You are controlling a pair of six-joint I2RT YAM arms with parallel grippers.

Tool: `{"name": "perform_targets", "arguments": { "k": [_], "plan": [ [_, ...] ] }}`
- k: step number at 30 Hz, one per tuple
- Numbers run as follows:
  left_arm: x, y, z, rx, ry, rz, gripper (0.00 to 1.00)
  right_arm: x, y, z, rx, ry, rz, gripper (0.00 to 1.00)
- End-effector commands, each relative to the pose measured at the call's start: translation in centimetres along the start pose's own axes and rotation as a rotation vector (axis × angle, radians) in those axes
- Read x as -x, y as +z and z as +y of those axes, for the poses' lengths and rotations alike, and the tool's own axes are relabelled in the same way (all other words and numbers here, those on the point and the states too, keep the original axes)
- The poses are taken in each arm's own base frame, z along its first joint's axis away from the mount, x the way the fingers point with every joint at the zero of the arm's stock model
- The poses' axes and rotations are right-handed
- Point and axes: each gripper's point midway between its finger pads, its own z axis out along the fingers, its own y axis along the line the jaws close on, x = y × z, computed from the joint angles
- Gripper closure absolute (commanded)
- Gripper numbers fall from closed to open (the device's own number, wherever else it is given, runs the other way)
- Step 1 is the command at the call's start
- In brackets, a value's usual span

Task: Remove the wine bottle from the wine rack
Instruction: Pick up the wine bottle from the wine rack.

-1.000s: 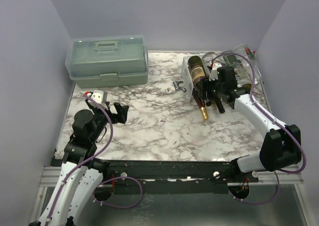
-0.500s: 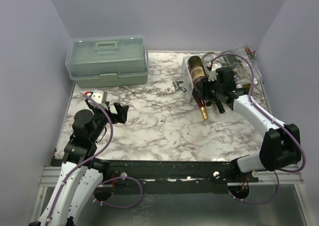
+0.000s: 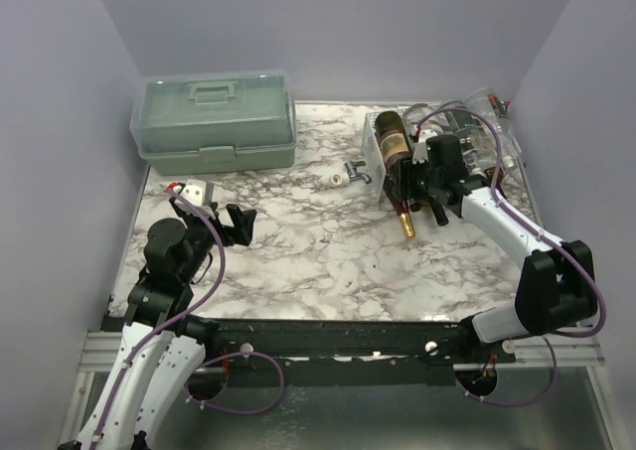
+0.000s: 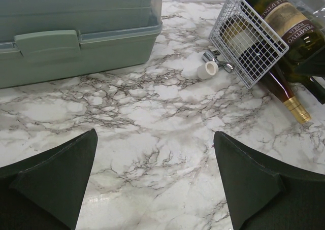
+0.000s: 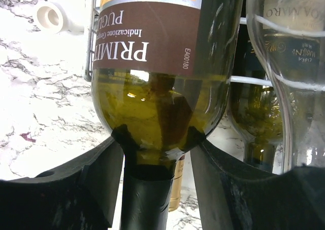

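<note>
The white wire wine rack stands at the back right of the marble table. On its left side lies a dark green wine bottle with a brown "Primitivo" label, its black-capped neck towards me. My right gripper is closing on that bottle, one fingertip against each side of its shoulder and the neck between the fingers. A gold-capped neck of a lower bottle pokes out beneath. My left gripper hangs open over bare marble at the left, far from the rack.
A pale green plastic toolbox sits at the back left. A small white cylinder with a metal piece lies just left of the rack. Clear and dark bottles fill the rack's right side. Walls close in on three sides.
My right gripper's fingers have drawn in onto the bottle's shoulder and the right forearm has shifted slightly. The bottle stays on the rack. The left arm has not moved.
</note>
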Motion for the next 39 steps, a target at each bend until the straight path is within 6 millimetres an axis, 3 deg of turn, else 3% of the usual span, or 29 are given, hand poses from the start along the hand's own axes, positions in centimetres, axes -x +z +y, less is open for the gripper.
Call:
{"name": "perform_targets", "arguments": {
  "k": [1, 9, 13, 19, 24, 31, 39],
  "plan": [
    [0.1, 0.0, 0.2, 0.009, 0.013, -0.013, 0.01, -0.5, 0.8, -0.2, -0.024, 0.008, 0.010, 0.43],
    [0.1, -0.1, 0.3, 0.013, 0.014, -0.015, 0.01, -0.7, 0.9, -0.2, -0.033, 0.010, 0.013, 0.44],
    [0.1, -0.1, 0.3, 0.012, 0.014, -0.016, 0.01, -0.5, 0.7, -0.3, -0.045, 0.012, 0.003, 0.53],
    [0.2, -0.1, 0.3, 0.013, 0.016, -0.019, 0.01, 0.2, -0.2, -0.3, -0.050, 0.012, -0.024, 0.78],
    [0.2, -0.2, 0.3, 0.015, 0.016, -0.020, 0.01, 1.9, -2.0, -0.4, -0.062, 0.016, -0.099, 1.00],
    [0.1, -0.1, 0.3, 0.015, 0.016, -0.015, 0.01, 4.0, -4.4, 0.5, -0.024, 0.009, -0.184, 1.00],
    [-0.1, 0.0, 0.4, 0.016, 0.014, -0.011, 0.01, 4.7, -5.7, 1.6, 0.036, -0.009, -0.219, 1.00]
  ]
}}
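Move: The right hand's open fingers already straddle the neck of the wine bottle lying on top of the rack; the bottle's middle is about 6 cm ahead and 2 cm left, at nearly the same height. A clear bottle lies 11 cm ahead and 6 cm right, about level. The white fitting sits 2 cm ahead and 18 cm left, some 11 cm lower. From the left hand, the wine bottle is roughly 16 cm ahead, 37 cm right and 11 cm below. Down by barely half a centimetre, the right hand settles over the wine bottle's neck and then shuts its fingers to pinch the neck just below the shoulder. Keeping that grip, it draws back about 2.5 cm towards the base, then rises close to 4 cm from its lowest point, with the wrist nearly unturned. ##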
